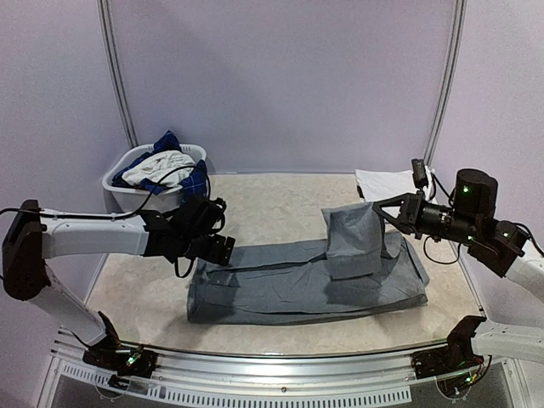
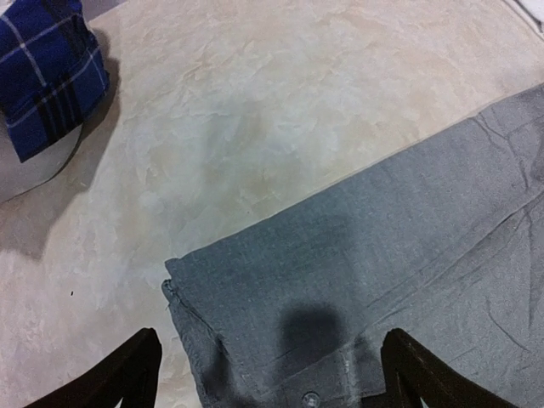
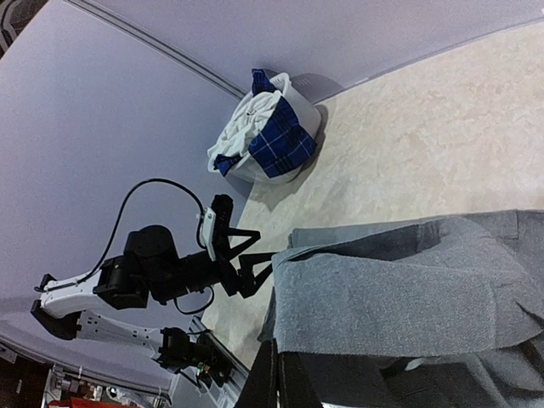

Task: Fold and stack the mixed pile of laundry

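Observation:
A long grey garment (image 1: 289,289) lies flat across the table's middle. Its right end is lifted and doubled back as a hanging flap (image 1: 353,242). My right gripper (image 1: 380,210) is shut on the flap's top corner; in the right wrist view its fingers (image 3: 276,378) pinch the edge of the grey cloth (image 3: 399,293). My left gripper (image 1: 217,248) hovers open just over the garment's left end. In the left wrist view its fingers (image 2: 136,374) straddle the hem and a small button (image 2: 312,398). The rest of the laundry pile (image 1: 161,166), white and blue plaid pieces, fills the basket.
The white oval basket (image 1: 119,191) stands at the back left, with blue plaid cloth (image 2: 47,76) hanging over its rim. A white cloth (image 1: 387,183) lies at the back right behind my right gripper. The table's front rail (image 1: 272,357) runs along the near edge.

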You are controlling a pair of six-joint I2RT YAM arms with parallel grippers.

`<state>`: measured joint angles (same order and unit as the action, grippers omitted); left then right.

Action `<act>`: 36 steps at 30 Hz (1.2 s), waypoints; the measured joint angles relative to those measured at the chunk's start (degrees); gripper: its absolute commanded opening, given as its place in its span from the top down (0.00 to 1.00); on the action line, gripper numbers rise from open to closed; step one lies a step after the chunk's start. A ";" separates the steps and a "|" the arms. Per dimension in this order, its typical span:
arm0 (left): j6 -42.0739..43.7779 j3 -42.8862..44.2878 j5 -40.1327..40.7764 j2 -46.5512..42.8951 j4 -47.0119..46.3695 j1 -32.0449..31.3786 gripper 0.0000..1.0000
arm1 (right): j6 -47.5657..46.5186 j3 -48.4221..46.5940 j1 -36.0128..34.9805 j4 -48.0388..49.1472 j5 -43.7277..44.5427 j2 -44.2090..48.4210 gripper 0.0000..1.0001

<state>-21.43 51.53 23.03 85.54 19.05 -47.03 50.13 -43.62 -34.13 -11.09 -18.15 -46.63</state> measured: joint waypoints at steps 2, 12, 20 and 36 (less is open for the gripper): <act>0.50 0.35 -0.17 0.00 -0.07 -0.76 0.09 | 0.76 1.31 0.00 -0.81 -0.68 0.42 0.98; 3.15 0.50 -2.67 -0.39 -0.26 -4.42 0.10 | 1.09 2.69 -0.02 -12.04 -2.10 6.95 0.97; 4.07 0.50 -3.34 -0.68 -0.33 -5.53 0.10 | -1.05 0.87 -0.04 -25.40 0.15 18.14 0.94; 6.88 1.99 -4.57 -0.28 -0.28 -12.81 0.13 | -2.99 2.40 -0.07 -29.59 5.97 16.61 0.69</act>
<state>-14.55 53.52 18.46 85.25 18.76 -59.83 47.13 -41.21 -34.20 -40.69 -12.19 -30.02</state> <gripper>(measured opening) 0.869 0.263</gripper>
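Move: The grey shirt's sleeve is held in the right hand's shut fingers. The near edge of the grey shirt, where the sleeve is going, lies about 9 cm back, 3 cm right and 28 cm below that hand. The shirt's right end is some 18 cm right and 3 cm ahead, and the folded white shirt is about 28 cm ahead and 18 cm right. From the empty left hand, that near edge is roughly 16 cm back, 34 cm right and 10 cm down. The held sleeve is drawn back towards the near edge and to the right as the right hand sinks, about 6 cm each way, the fingers tipping some 15 degrees further down; late on they part about a quarter and let the sleeve go. The open left hand swings right and back some 10 cm over the shirt, turning 20 degrees clockwise, touching nothing. ##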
